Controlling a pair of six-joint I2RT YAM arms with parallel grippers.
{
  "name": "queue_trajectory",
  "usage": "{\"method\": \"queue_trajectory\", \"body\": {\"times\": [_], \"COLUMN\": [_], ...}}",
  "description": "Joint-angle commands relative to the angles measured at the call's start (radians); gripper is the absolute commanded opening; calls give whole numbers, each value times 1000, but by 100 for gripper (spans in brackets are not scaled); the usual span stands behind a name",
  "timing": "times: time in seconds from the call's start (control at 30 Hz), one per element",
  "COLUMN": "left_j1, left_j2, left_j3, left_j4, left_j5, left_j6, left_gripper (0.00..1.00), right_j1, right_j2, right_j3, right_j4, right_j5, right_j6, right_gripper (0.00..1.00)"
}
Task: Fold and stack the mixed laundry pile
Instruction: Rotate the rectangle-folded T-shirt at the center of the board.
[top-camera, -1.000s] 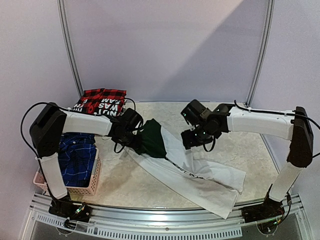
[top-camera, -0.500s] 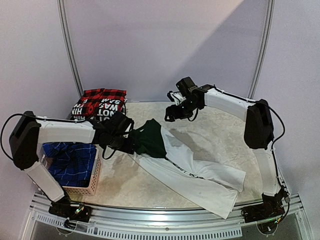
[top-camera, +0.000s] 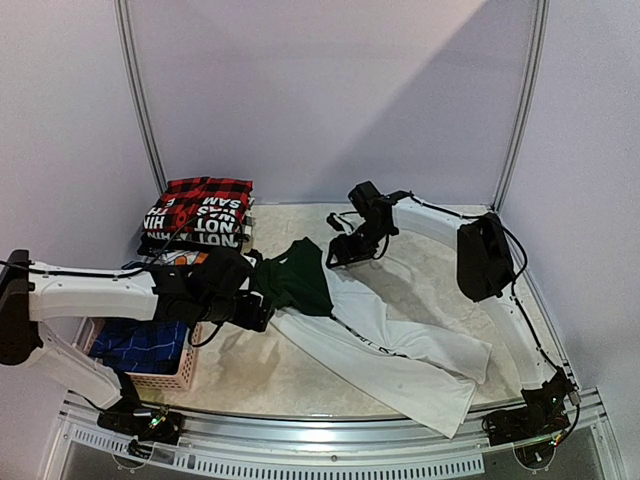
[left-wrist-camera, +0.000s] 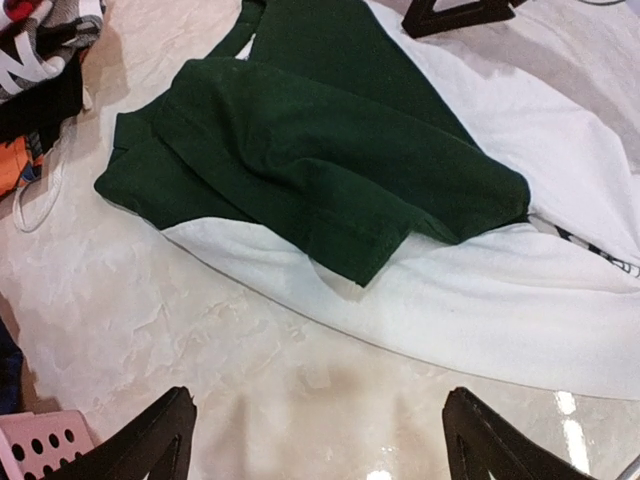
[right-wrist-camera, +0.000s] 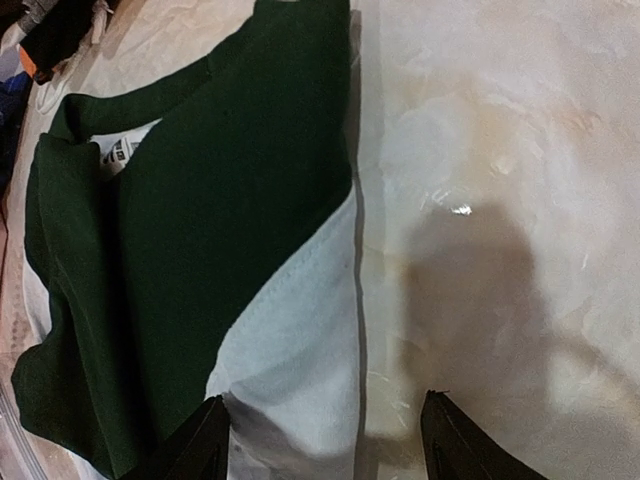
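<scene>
A white T-shirt (top-camera: 400, 350) with a dark green part (top-camera: 295, 280) lies spread on the table, the green part folded over its upper left end. My left gripper (top-camera: 262, 312) is open just left of it. In the left wrist view its jaws (left-wrist-camera: 320, 440) stand wide over bare table, short of the green fold (left-wrist-camera: 330, 150) and the shirt's white edge (left-wrist-camera: 520, 290). My right gripper (top-camera: 342, 255) is open at the shirt's far edge, its jaws (right-wrist-camera: 325, 425) astride the white cloth (right-wrist-camera: 300, 330) beside the green part (right-wrist-camera: 200, 220). Neither holds anything.
At the back left a folded red-and-black plaid shirt (top-camera: 208, 192) lies on a black-printed shirt (top-camera: 205, 222). A pink lattice basket (top-camera: 160, 380) at the near left holds a blue plaid piece (top-camera: 140, 340). Its corner (left-wrist-camera: 40, 445) sits by my left jaw.
My left gripper has opened, let go of the green part and drawn back to the left. The right arm swung toward the back and has come down at the shirt's far edge.
</scene>
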Motion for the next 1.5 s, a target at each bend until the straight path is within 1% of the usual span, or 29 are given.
{"method": "queue_trajectory", "body": {"times": [0.0,0.23,0.33,0.4,0.5,0.57,0.6,0.67,0.87,1.07,1.13,1.23,1.33,1.47], "left_j1": [-43,-66,-69,-72,-76,-79,-82,-89,-130,-191,-214,-255,-299,-332], "left_j2": [-40,-48,-45,-45,-44,-39,-36,-28,13,139,196,305,416,533], "left_j3": [-33,-51,-52,-52,-47,-42,-39,-29,23,147,202,299,406,511], "left_j4": [12,13,14,14,12,9,8,0,-8,-18,-16,-12,-24,-9], "left_j5": [-52,-79,-85,-86,-85,-81,-79,-79,-76,-76,-69,-36,-16,46], "left_j6": [-37,-56,-58,-58,-58,-56,-55,-54,-56,-44,-44,-46,-50,-67], "left_gripper": [88,88,88,88,88,88,88,88,88,88,88,88,88,86], "right_j1": [2,1,3,4,3,0,-6,-30,-148,-299,-347,-401,-418,-429], "right_j2": [45,87,99,103,103,100,97,92,71,58,50,13,-20,-58], "right_j3": [40,40,40,40,42,39,39,37,17,5,-35,-148,-224,-297], "right_j4": [27,60,83,95,107,108,109,112,177,249,278,353,386,424], "right_j5": [-60,-110,-128,-138,-122,-79,-57,-40,-13,60,99,123,162,179], "right_j6": [9,38,54,59,66,74,78,106,239,387,455,556,590,614], "right_gripper": [63,45,39,34,22,9,4,0,0,0,0,0,0,0]}}
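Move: The right hand hovers at the T-shirt's far edge, the pinch spot being the white strip beside the dark-green section, about 3 cm to its left, level fore and aft, and 1 cm below. The green section's middle is roughly 10 cm left and 3 cm nearer. From the left hand, the near hem corner lies some 22 cm back, 36 cm right and 9 cm lower; the pink basket is about 27 cm left and 2 cm back. Right fingers close from wide open to shut on the T-shirt's white edge, easing about 3 cm left and slightly down as they do, then keep the pinch and drag it low over the board, some 25 cm right and 16 cm forward, the wrist turning about 50 degrees clockwise. The left hand stays open and free of the cloth, later sweeping some 16 cm right, 3 cm back, towards the hem end. ##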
